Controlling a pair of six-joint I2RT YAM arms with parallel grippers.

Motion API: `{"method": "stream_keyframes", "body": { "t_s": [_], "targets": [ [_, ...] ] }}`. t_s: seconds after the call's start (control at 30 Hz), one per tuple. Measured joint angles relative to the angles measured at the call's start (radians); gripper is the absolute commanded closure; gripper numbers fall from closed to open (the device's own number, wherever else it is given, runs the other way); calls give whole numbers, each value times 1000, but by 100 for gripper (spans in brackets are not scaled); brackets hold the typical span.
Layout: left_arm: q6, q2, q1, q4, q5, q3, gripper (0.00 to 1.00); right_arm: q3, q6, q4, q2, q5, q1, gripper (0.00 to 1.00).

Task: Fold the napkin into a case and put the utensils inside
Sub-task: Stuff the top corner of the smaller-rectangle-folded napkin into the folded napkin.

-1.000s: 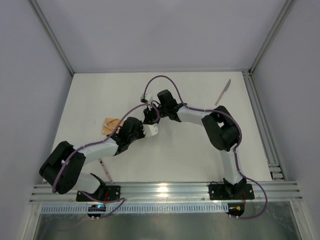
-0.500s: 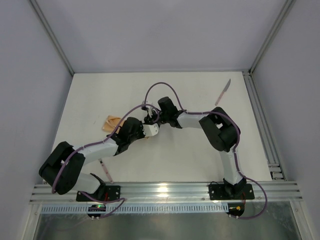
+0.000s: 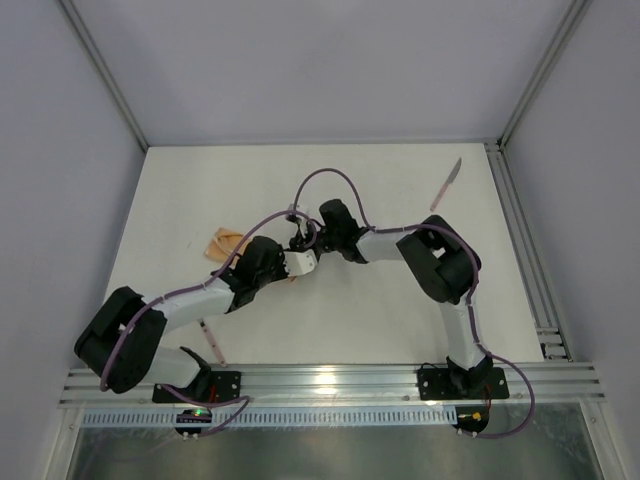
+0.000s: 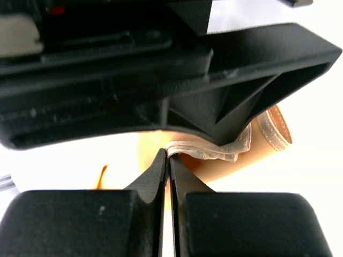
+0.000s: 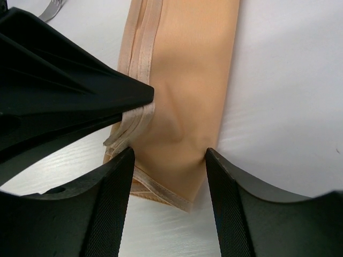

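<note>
The peach-orange napkin (image 5: 187, 64) lies on the table folded into a narrow strip, its hemmed end towards me. My right gripper (image 5: 169, 155) is open and straddles that end, one fingertip at each side edge. My left gripper (image 4: 167, 155) is shut on the napkin's (image 4: 268, 128) layered hem and lifts it slightly. From above, both grippers meet at mid-table (image 3: 298, 252) and hide most of the napkin (image 3: 222, 246). The knife (image 3: 447, 183) lies at the back right. The fork (image 3: 212, 346) lies near the left arm's base.
The right arm's elbow (image 3: 440, 262) bends over the table's right half. A purple cable (image 3: 325, 175) loops above the two wrists. Metal frame rails (image 3: 520, 250) run along the table's right edge and the near edge.
The right gripper has dropped a little towards the left gripper and its jaws have spread wider around the napkin's end. The left gripper has stayed shut on the hem.
</note>
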Motion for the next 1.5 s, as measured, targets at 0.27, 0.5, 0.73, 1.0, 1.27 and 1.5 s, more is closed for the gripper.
{"method": "stream_keyframes", "body": {
  "t_s": [0.27,0.5,0.73,1.0,1.27,1.5],
  "targets": [
    [-6,-15,0,-39,17,-7,100,-84,101,122,-15,0,9,39],
    [-7,-37,0,-55,29,-32,100,-93,150,172,-31,5,26,40],
    [-32,-64,1,-65,39,-40,100,-93,191,209,-27,17,44,39],
    [-52,-66,1,-65,44,-40,100,-95,167,198,-26,73,57,40],
    [-58,-66,1,-66,52,-40,100,-97,142,179,-26,138,72,55],
    [-65,-66,1,-68,62,-40,100,-97,146,184,-16,157,76,77]
  ]
}}
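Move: The napkin's top corner, a short strip of hem, is already pinched in the left fingertips; from the open right hand it lies roughly 3 cm to the left, 2 cm back and 1 cm lower. The folded napkin's middle is about 8 cm to the right hand's left and 1 cm back, 2 cm below. The fork lies some 18 cm back and 19 cm left of the right hand. Right hand shifts left and back, half closing around the corner; left, still pinching, draws about 2 cm back. ##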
